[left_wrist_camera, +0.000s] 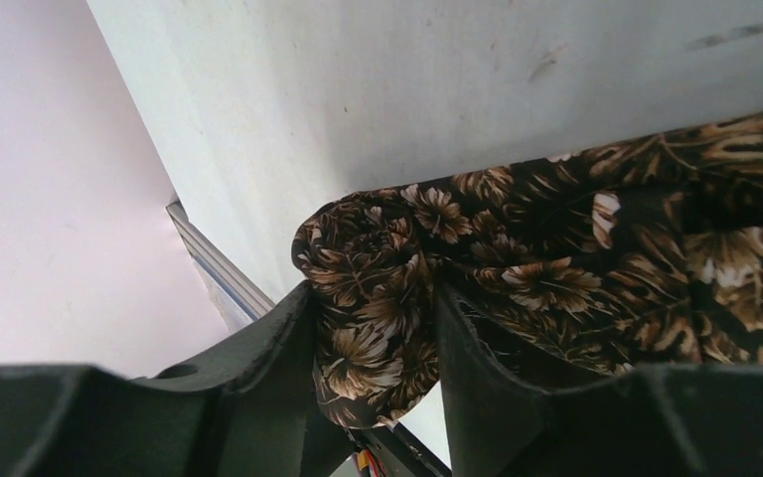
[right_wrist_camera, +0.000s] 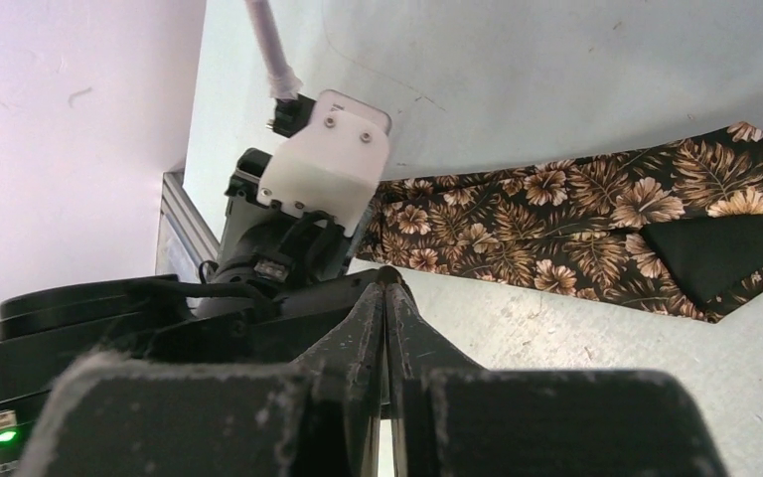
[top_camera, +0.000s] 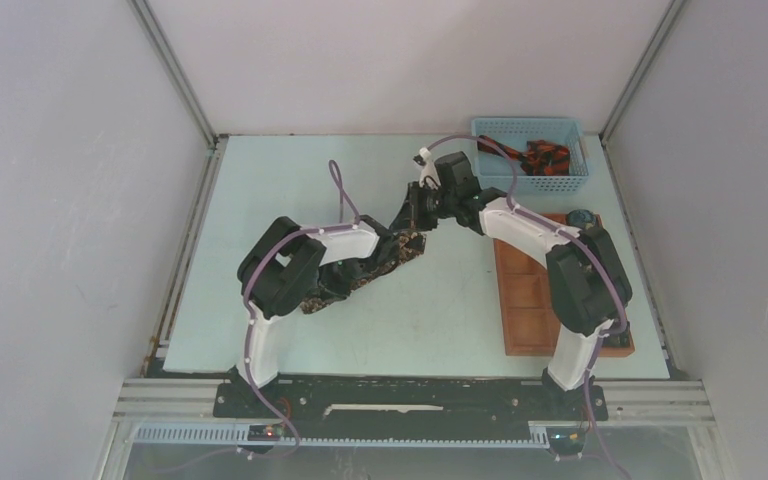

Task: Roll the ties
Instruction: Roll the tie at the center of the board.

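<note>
A dark brown tie with a tan floral print [top_camera: 407, 250] lies slanted across the middle of the table. Its narrow end is wound into a small roll [left_wrist_camera: 358, 234], and my left gripper [left_wrist_camera: 373, 293] is partly open around that roll, fabric pressing on both fingers. The wide pointed end [right_wrist_camera: 695, 224] lies flat with its black lining turned up. My right gripper [right_wrist_camera: 385, 283] hovers beside the tie, shut with nothing in it; from above it [top_camera: 415, 207] hangs over the tie's far end. A black and red-orange tie [top_camera: 543, 157] sits in the basket.
The blue mesh basket [top_camera: 500, 128] stands at the back right. An orange-brown compartment tray [top_camera: 525, 300] runs along the right side, partly under my right arm, with a dark blue-green roll [top_camera: 581, 216] at its far end. Metal rails edge the table on the left.
</note>
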`<state>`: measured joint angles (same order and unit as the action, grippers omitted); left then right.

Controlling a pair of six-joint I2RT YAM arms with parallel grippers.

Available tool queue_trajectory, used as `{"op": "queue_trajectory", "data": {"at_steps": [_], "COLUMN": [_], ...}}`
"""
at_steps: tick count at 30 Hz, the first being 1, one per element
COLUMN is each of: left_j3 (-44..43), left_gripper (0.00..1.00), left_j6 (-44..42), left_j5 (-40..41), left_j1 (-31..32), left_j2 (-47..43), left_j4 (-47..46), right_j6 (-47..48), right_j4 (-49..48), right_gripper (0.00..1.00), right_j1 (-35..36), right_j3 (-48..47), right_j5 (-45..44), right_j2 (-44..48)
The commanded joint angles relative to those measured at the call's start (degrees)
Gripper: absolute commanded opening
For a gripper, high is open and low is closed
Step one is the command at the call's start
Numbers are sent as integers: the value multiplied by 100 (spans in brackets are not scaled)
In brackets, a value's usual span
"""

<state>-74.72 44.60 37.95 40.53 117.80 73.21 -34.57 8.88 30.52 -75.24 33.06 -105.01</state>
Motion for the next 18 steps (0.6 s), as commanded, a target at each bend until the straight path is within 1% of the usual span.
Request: {"op": "queue_trajectory", "data": {"at_steps": [1,5,14,18], "left_j3": [-230,-379,-611,-631], "left_gripper": [53,60,66,67], "left_j6": [149,146,168,213], "left_j5": [-16,24,-24,18], "left_j1": [126,163,169,174], "left_j2": [23,-44,-77,-300], "left_j4": [107,176,240,228], "right_j6": [-8,-2,52,97], "right_j4": [-13,44,174,281], "right_gripper": [5,5,5,5], "right_j1": [15,18,32,24], "right_j3": [9,4,7,6], "right_j5": [-15,-56,-136,-199], "right_j2": [473,585,793,892]}}
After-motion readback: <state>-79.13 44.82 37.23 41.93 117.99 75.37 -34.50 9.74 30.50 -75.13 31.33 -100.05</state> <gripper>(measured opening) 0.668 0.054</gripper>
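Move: The tie's rolled end sits between the left fingertips, about 1 cm left, 1 cm back and 1 cm below the hand point. From there the tie runs flat to its far end, some 12 cm ahead and 21 cm right of the left hand. From the right hand, the roll lies roughly 17 cm back, 19 cm left and 12 cm down. Left fingers open wider around the roll, backing about 2 cm right and slightly up; closed right hand rises 3.5. ##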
